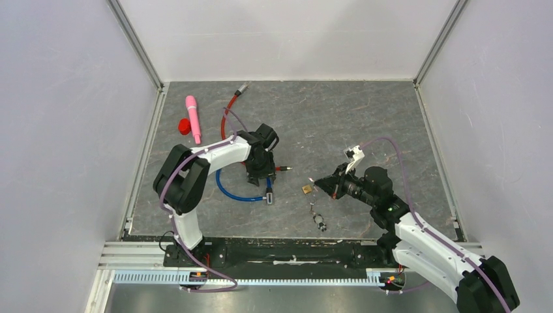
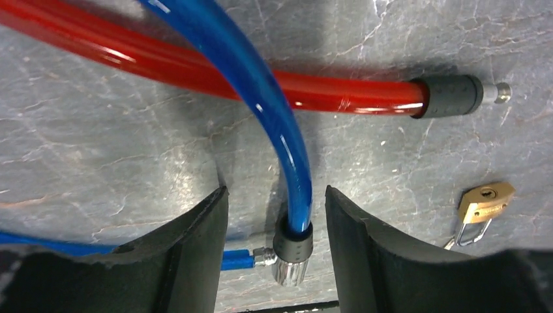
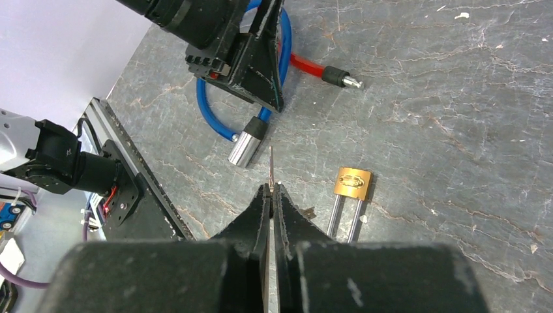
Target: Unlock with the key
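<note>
A small brass padlock lies on the grey table with its shackle toward the near edge. It also shows in the right wrist view and the left wrist view. My right gripper is shut on a thin key, whose blade sticks out past the fingertips, just behind the padlock and above the table. My left gripper is open. Its fingers stand either side of the blue cable's silver barrel end; whether they touch it I cannot tell.
A red cable runs from the back to a black-tipped end by the left gripper. A blue cable loop lies under the left arm. A key ring lies near the front edge. A pink object and a red cap lie at the left.
</note>
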`<action>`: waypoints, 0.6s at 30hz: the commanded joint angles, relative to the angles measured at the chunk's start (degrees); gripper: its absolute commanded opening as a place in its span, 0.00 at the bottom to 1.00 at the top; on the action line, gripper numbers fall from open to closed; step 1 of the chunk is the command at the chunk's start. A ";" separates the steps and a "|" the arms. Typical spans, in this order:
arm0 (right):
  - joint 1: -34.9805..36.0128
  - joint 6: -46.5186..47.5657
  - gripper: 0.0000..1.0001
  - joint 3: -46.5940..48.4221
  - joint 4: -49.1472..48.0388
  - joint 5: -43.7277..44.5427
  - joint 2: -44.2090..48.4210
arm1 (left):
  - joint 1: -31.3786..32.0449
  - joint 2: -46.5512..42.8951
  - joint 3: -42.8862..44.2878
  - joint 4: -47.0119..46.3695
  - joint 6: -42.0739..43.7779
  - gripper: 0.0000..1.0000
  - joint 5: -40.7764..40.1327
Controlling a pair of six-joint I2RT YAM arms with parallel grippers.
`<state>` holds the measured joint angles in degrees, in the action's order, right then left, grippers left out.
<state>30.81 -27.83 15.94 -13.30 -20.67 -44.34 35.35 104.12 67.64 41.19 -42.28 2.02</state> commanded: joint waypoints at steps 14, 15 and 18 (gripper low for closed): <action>0.48 -0.29 0.00 0.86 -5.41 -0.12 -1.67 | 4.30 7.80 3.67 3.01 -2.36 0.24 -1.81; 0.56 -0.22 0.00 0.91 -5.50 -0.29 -1.72 | 4.29 7.07 3.28 2.80 -3.11 0.19 -1.77; 1.26 -0.45 0.00 0.93 -6.03 -0.77 -1.89 | 4.20 3.60 3.18 2.24 -5.45 0.02 -1.81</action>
<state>31.16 -27.94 15.94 -16.05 -20.73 -45.89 38.79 109.30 72.66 44.05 -44.10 0.23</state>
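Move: The black collar on the end of the blue cable lock lies about 2 cm to the right of my open left hand, 2 cm back and 1 cm lower. The red cable's plug is some 7 cm right and 5 cm ahead; the padlock is roughly 15 cm right and 3 cm back, both just below hand height. From my right hand, which holds the key, the collar lies about 14 cm left, 1 cm ahead and 13 cm down. I ease my left hand, still pointing down, about 2 cm to the right over the blue cable, sinking about 1 cm as I go, so that my fingers straddle the cable at its black collar. As the hand slides across and comes to a stop I close the fingers from well open to nearly shut, and they pinch the cable there. ##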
